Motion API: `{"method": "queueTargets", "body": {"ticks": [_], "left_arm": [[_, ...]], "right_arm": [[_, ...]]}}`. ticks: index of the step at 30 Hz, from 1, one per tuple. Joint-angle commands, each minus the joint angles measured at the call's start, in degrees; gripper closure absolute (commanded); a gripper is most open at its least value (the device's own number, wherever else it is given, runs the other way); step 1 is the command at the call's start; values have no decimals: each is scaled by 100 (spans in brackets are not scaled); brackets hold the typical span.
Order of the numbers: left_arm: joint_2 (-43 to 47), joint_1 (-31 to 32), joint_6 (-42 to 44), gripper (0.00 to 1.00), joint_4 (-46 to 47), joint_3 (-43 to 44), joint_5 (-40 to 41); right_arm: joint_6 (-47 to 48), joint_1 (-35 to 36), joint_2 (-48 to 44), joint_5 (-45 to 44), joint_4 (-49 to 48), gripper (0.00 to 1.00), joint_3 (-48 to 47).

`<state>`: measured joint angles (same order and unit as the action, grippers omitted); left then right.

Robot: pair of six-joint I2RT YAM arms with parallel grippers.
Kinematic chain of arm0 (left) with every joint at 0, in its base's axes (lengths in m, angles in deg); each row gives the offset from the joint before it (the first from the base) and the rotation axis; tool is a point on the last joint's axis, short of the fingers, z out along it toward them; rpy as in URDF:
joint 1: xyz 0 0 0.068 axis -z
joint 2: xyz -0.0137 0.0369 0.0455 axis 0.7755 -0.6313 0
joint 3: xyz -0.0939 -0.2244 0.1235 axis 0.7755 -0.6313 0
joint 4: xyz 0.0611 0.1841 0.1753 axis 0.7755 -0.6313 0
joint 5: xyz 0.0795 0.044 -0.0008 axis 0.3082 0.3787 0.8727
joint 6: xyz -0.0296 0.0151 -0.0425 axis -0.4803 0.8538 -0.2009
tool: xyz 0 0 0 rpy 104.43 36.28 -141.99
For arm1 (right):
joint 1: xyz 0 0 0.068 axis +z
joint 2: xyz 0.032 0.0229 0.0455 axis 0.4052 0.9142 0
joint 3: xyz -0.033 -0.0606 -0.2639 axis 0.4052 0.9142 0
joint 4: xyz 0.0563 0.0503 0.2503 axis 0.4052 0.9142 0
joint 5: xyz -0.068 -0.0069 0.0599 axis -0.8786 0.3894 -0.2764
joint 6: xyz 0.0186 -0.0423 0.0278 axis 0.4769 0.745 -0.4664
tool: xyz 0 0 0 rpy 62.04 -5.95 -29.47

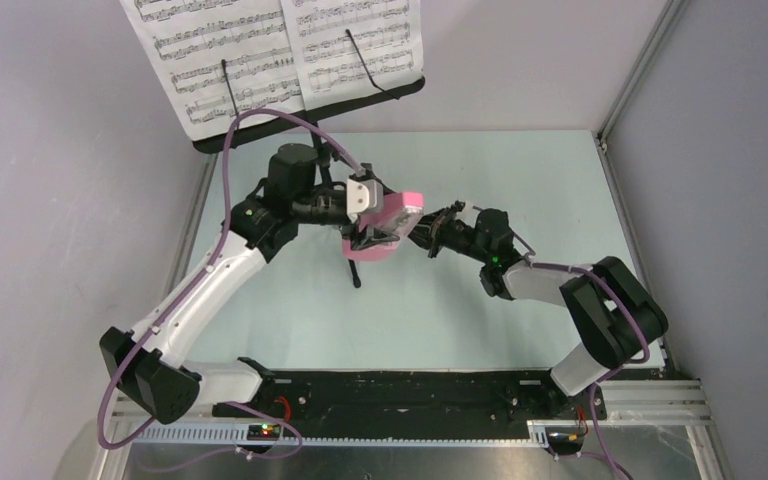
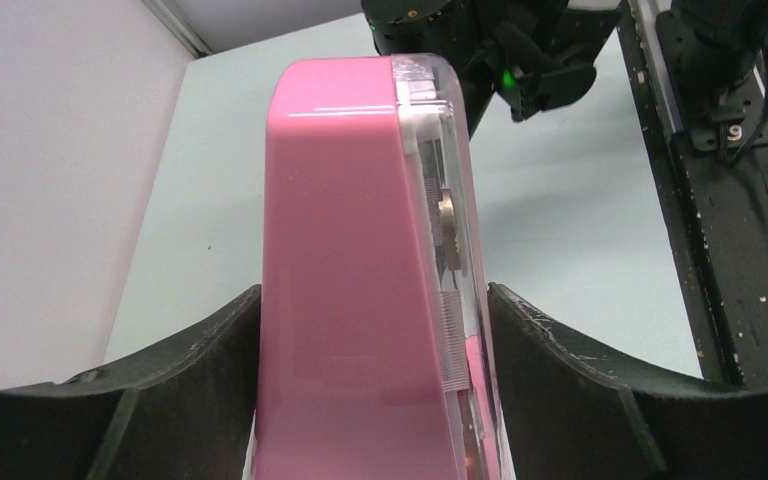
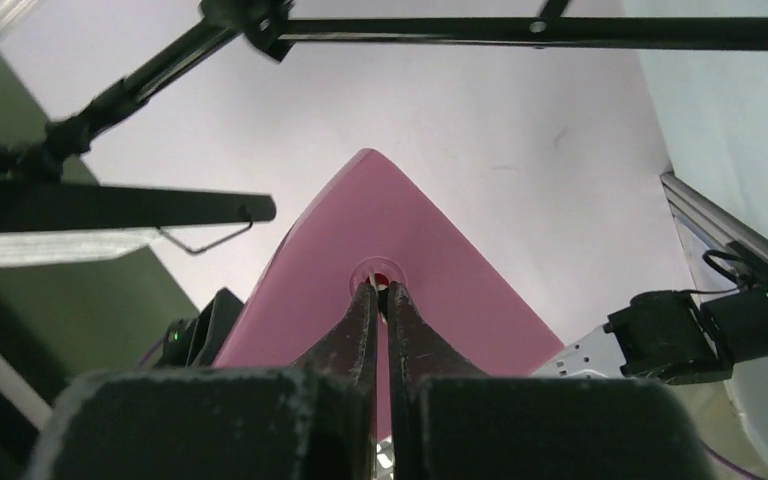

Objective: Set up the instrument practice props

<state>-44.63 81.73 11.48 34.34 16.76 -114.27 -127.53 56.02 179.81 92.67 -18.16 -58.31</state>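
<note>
The pink pyramid metronome [image 1: 397, 212] with its clear cover hangs above the table's middle, and my left gripper [image 1: 375, 236] is shut on it. In the left wrist view both fingers [image 2: 190, 370] press its pink [image 2: 340, 280] and clear sides. My right gripper [image 1: 423, 229] meets it from the right. Its shut tips [image 3: 381, 290] pinch a small pale key in a round recess of the pink face [image 3: 440, 250]. The black music stand [image 1: 360, 100] stands at the back. White sheet-music pages [image 1: 260, 50] rest on its desk under wire holders.
The stand's black legs and tubes [image 3: 560, 30] cross above and left of the metronome in the right wrist view. One stand leg [image 1: 354, 272] reaches down below the metronome. Grey walls close in left and right. A black base rail [image 1: 410, 395] runs along the near edge.
</note>
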Motion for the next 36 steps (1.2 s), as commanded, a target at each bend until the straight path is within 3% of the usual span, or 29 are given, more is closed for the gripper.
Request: {"method": "queueTargets", "body": {"ticks": [1,5,8,10,11,16,18,20,23,28,32,36], "left_arm": [[-159,11,843,100,235,-174,616],[-147,15,782,100,296,-243,601],[-139,18,632,100,391,-282,604],[-144,28,442,100,466,-312,599],[-151,38,377,100,507,-335,621],[-236,125,-781,100,1449,-594,835],[-253,203,-1451,100,2102,-832,1071],[-321,291,-2168,100,2793,-1058,1610],[-482,621,-2639,100,3077,-1151,2305],[-783,1200,-3091,100,3197,-1229,3462],[-956,1493,-3571,100,3351,-1430,4602],[-1009,1712,-3850,100,3383,-1604,5234]], "right_arm": [[-2874,317,-996,395,440,100,-121],[-2213,20,-1263,523,948,98,-123],[-1413,-304,-1607,638,1637,59,-127],[-811,-536,-1953,643,2732,45,-122],[-394,-621,-2202,644,3046,42,-122],[1505,-1587,-3423,-193,6192,38,-101],[2095,-2056,-3725,-408,6699,38,-97],[2786,-2506,-3812,-335,6684,37,-101],[4166,-3005,-3632,132,6626,37,-400],[6242,-2973,-3514,-326,7636,38,-924],[6820,-3003,-3650,-615,7864,38,-954],[6931,-2925,-3577,-730,8320,43,-1239]]}}
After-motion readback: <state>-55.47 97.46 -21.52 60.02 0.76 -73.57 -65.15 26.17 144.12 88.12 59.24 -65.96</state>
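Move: The left hand holds the pink metronome, its middle some 4 cm below, 2 cm ahead and 1 cm to the right. The clear table patch it is bound for lies roughly 32 cm down, 4 cm ahead and 5 cm right; the music stand's front foot is 3 cm ahead and 6 cm left on the table. The right fingers are shut on the winding key; the metronome's middle lies about 5 cm left, 3 cm above and 1 cm back. The right fingers, still pinching the winding key at the metronome's side, open and let go of it; that hand rises a little, backs off about 20 cm to the right and sinks again, fingers tipping downward. Keeping its grip, the left hand lowers the metronome some 13 cm towards the table, edging right and forward while turning counter-clockwise. ##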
